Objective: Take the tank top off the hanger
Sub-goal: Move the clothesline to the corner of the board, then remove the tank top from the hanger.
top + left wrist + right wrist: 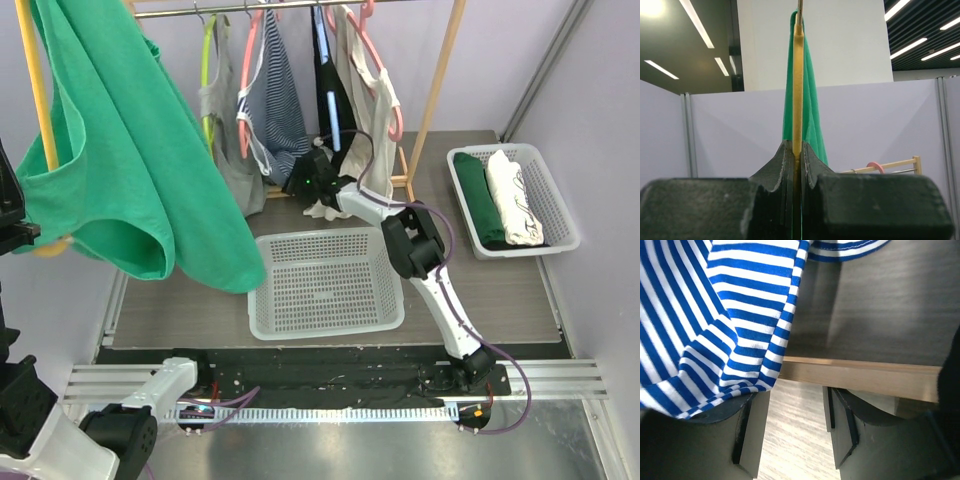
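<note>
A green tank top point(130, 150) hangs on a yellow hanger point(35, 80), held high at the left, close to the top camera. My left gripper point(798, 150) is shut on the hanger's yellow bar point(798, 75), with green cloth point(812, 100) draped on both sides of it. My right gripper point(310, 180) is stretched out to the foot of the clothes rack. It stands open point(795, 405) with nothing between its fingers. A blue-and-white striped top point(700, 315) brushes over its left finger, and a wooden rail point(860, 377) crosses just beyond the tips.
The rack's bar point(300, 8) carries several more garments on coloured hangers, among them the striped top point(275, 100). A white mesh basket point(330, 237) sits mid-table. A second basket point(560, 200) with folded clothes stands at the right. A wooden rack post point(435, 90) rises behind.
</note>
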`<state>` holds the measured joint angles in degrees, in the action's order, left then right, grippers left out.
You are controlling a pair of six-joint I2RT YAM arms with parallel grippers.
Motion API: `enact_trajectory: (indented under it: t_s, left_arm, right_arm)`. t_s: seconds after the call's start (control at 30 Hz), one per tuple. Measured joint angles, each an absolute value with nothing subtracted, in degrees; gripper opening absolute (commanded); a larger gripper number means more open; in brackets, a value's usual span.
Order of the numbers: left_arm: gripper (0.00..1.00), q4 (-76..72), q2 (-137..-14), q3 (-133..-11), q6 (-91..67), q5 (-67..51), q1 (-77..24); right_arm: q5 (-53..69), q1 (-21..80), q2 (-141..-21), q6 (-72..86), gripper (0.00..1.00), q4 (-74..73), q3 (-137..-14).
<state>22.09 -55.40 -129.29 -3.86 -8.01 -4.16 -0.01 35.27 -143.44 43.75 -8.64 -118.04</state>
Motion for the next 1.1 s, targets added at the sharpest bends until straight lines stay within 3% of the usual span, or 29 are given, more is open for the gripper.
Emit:
enact_trajectory:
  t_s: [0.2, 0.33, 0.53, 0.77, 1.1]
  left_arm:
    - [0.0, 22.2, -57.1, -132.1, -7.4, -10.4, -3.9]
    - [0.0, 20.8, -59.5, -135.0, -13.3, -14.4, 0.1]
    - [0.0, 14.1, -60.7, -133.9, -25.7, -25.1, 11.9]
    - [0.0, 1.9, -60.8, -131.5, -40.7, -32.8, 22.0]
    - [0.0, -13.9, -65.9, -140.1, -58.4, -33.2, 34.4]
  right_arm:
    - [-0.1, 34.8, -143.1, 44.2, 0.68, -5.0, -116.7]
    - [1.5, 35.4, -137.8, 41.0, 0.75, 0.4, -106.1]
    - [3.7, 37.0, -117.8, 36.1, 0.78, 3.7, -86.5]
    - [4.8, 38.3, -92.7, 33.1, 0.78, 10.3, -73.0]
    - [12.6, 38.0, -77.8, 28.4, 0.85, 11.8, -56.4]
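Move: The left hand holds the yellow hanger high up; the green tank top's middle hangs about 12 cm ahead and 12 cm to its right, roughly level, and the empty basket lies some 22 cm ahead, 32 cm right and 70 cm below. From the right hand, low at the clothesline, the tank top is about 33 cm back, 14 cm left and 60 cm up; the basket is about 25 cm back and 6 cm right, and the striped top hangs 3 cm ahead, 4 cm left and 15 cm up. Right hand backs about 20 cm off the clothesline, rising and opening wider; left carries its hanger rightwards. ##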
